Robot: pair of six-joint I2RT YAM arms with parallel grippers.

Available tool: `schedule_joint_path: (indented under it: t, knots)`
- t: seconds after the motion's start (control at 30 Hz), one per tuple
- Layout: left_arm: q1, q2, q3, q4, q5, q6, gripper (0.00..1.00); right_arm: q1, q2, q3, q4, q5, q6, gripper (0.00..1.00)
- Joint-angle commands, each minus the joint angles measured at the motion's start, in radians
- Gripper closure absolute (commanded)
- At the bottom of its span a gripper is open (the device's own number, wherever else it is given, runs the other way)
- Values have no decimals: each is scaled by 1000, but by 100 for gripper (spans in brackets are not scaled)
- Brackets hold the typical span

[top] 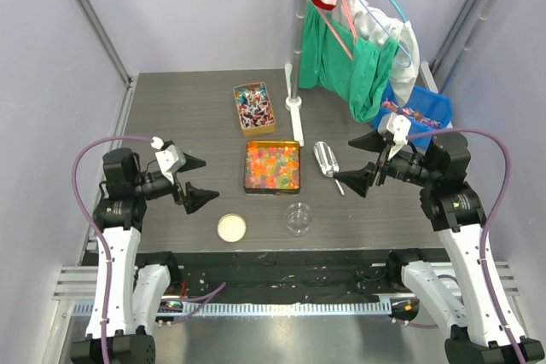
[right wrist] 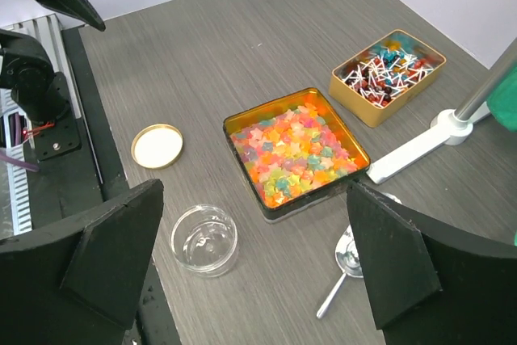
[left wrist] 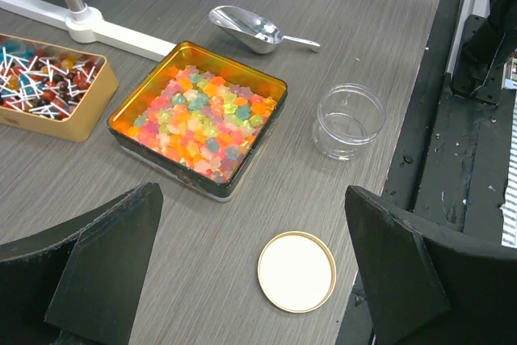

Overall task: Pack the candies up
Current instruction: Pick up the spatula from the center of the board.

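Observation:
The candies (top: 254,108) (left wrist: 44,78) (right wrist: 386,70), red, blue and white wrapped, fill a small gold tin (top: 238,112) at the back of the table. A clear round jar (top: 299,218) (left wrist: 347,121) (right wrist: 204,239) stands empty near the front edge, its gold-rimmed lid (top: 231,228) (left wrist: 296,271) (right wrist: 157,145) flat on the table to its left. My left gripper (top: 210,180) (left wrist: 252,224) hovers open above the lid area. On the right, above the metal scoop (top: 327,159) (right wrist: 347,260), my right gripper (top: 343,159) (right wrist: 254,199) is open too. Neither holds anything.
A square tin of orange, yellow and green jelly pieces (top: 272,166) (left wrist: 202,119) (right wrist: 297,151) sits mid-table. A pole on a white base (top: 295,117) carries hanging clothes at the back. A blue bin (top: 422,112) stands at back right. Walls enclose the table.

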Motion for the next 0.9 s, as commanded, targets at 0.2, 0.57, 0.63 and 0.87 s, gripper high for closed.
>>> schedule_joint_path:
  t: [0.2,0.57,0.63,0.87]
  knots:
    - [15,-9,29,11,12,4,0,-1,-9,1,51,13,4,0]
    - [17,54,23,179,-227,-199,0,0,72,-5,123,295,35,0]
    - [17,86,34,185,-251,-222,0,6,93,1,128,320,39,0]
    - [19,152,48,200,-328,-273,0,89,318,127,39,502,60,4]
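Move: From the right hand the spatula lies on the board some 14 cm ahead, about 2 cm to the left and roughly 24 cm below. At that same level, the gummy tin is about 13 cm ahead and 18 cm to the left of this hand, and the glass jar about 2 cm back and 11 cm left. From the left hand the spatula is around 13 cm ahead, 33 cm to the right and 17 cm down. Forward and increasingly downward, the right hand picks up speed towards the spatula, going about 9 cm out and 4 cm down while turning clockwise some 20 degrees and tipping its open fingers down. The left hand, also empty and open, goes about 6 cm forward, 3 cm left and slightly down, swinging counter-clockwise and tipping down. ##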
